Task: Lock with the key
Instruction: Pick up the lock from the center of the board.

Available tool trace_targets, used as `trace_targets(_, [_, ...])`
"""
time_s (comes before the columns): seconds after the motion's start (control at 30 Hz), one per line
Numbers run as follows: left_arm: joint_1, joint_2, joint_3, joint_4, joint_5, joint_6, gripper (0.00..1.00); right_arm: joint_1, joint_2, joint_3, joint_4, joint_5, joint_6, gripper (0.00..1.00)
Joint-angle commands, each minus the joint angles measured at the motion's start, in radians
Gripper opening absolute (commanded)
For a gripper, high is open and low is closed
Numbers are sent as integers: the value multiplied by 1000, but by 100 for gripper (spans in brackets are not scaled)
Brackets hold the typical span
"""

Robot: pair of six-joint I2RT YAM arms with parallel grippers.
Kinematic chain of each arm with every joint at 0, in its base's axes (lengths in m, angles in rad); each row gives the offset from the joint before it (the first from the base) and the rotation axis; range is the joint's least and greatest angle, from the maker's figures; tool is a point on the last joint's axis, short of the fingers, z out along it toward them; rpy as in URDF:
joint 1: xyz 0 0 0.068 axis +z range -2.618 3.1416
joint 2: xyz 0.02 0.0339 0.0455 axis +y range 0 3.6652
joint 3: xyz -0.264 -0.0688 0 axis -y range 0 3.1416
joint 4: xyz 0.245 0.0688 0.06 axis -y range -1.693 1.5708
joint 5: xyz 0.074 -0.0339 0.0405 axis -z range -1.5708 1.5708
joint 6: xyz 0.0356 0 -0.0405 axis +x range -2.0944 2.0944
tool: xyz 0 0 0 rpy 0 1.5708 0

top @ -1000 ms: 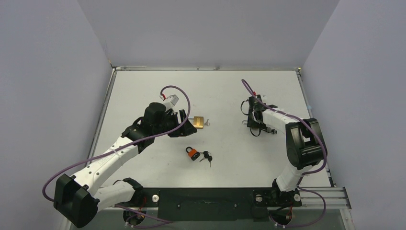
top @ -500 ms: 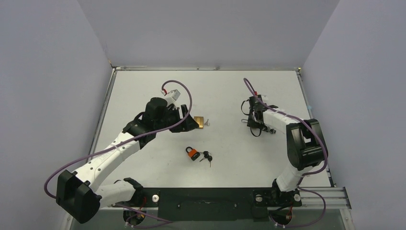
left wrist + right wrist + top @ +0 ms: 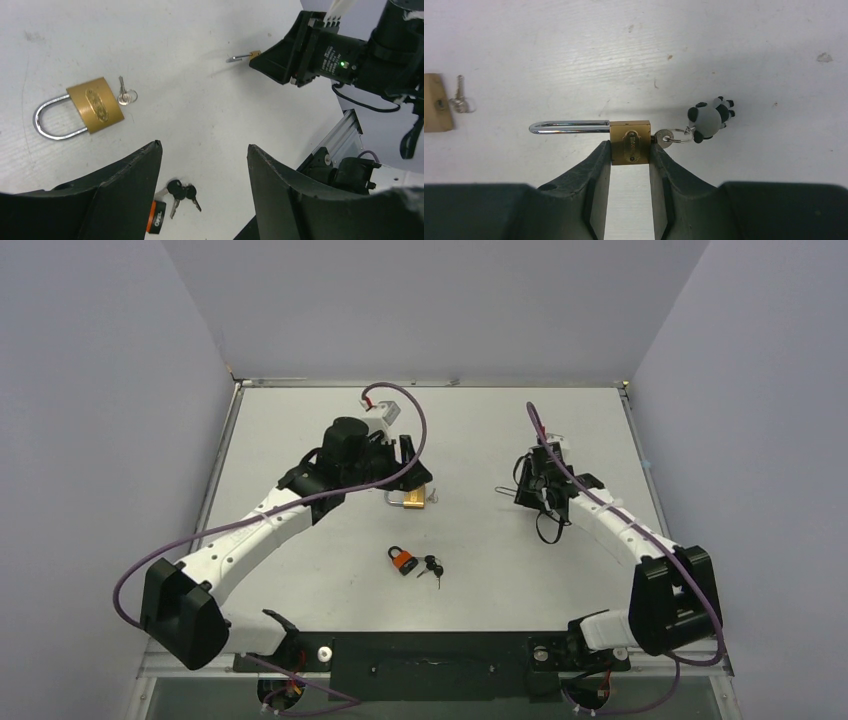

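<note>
My right gripper (image 3: 630,145) is shut on the body of a small brass padlock (image 3: 630,141). It holds the padlock a little above the table, with the long steel shackle (image 3: 569,127) pointing left. A key (image 3: 664,137) sits in the padlock's base, with a ring and a panda charm (image 3: 710,119) hanging from it. In the top view this gripper (image 3: 525,490) is at the right of centre. My left gripper (image 3: 204,145) is open and empty. It hangs above the table just behind a large brass padlock (image 3: 412,499) (image 3: 95,105). A loose silver key (image 3: 125,95) lies next to that padlock.
An orange padlock (image 3: 403,560) with a bunch of black-headed keys (image 3: 432,568) (image 3: 181,192) lies near the front centre. The table's side rails (image 3: 215,490) and the grey walls bound the area. The black arm mount (image 3: 430,665) runs along the near edge.
My left gripper has risen and moved back from the large brass padlock, uncovering its shackle. My right arm has swung its elbow out to the right, still holding the small padlock.
</note>
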Motion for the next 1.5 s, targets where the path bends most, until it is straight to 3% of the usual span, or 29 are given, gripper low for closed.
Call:
trace_targets(0.0, [-7, 72, 115, 143, 40, 157, 61, 19, -108, 13, -16, -67, 7, 0])
trace_targets(0.3, [-35, 221, 306, 64, 290, 342, 57, 61, -269, 81, -90, -215, 2, 0])
trace_targets(0.57, [-112, 272, 411, -80, 262, 465, 53, 91, -304, 186, -120, -342, 28, 0])
trace_targets(1.13, [-143, 294, 462, -107, 224, 486, 46, 130, -287, 290, -145, -372, 38, 0])
trace_targets(1.47, [-147, 299, 462, -88, 226, 468, 31, 135, -287, 283, -148, -362, 39, 0])
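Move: My right hand already holds the small long-shackled lock clear of the board. My open left gripper, which it is going to, is about 22 cm to the right hand's left, 3 cm back and 15 cm higher. From my left hand the small lock is thus about 22 cm right, 3 cm ahead and 15 cm down. The larger brass padlock lies 6 cm ahead of my left hand and 2 cm left, the orange lock 8 cm back and 4 cm left, both some 22 cm below. Keeping its pinch on the brass body, my right hand lifts the small lock about 17 cm while carrying it left and somewhat back, fingers swinging left, then slows to a hold. My left hand comes to meet it, about 10 cm right and a little up, bulging forward first and turning some 30 degrees clockwise as its fingers tilt up. Its fingers narrow from well open to about a third, straddling the shackle's curved end. ##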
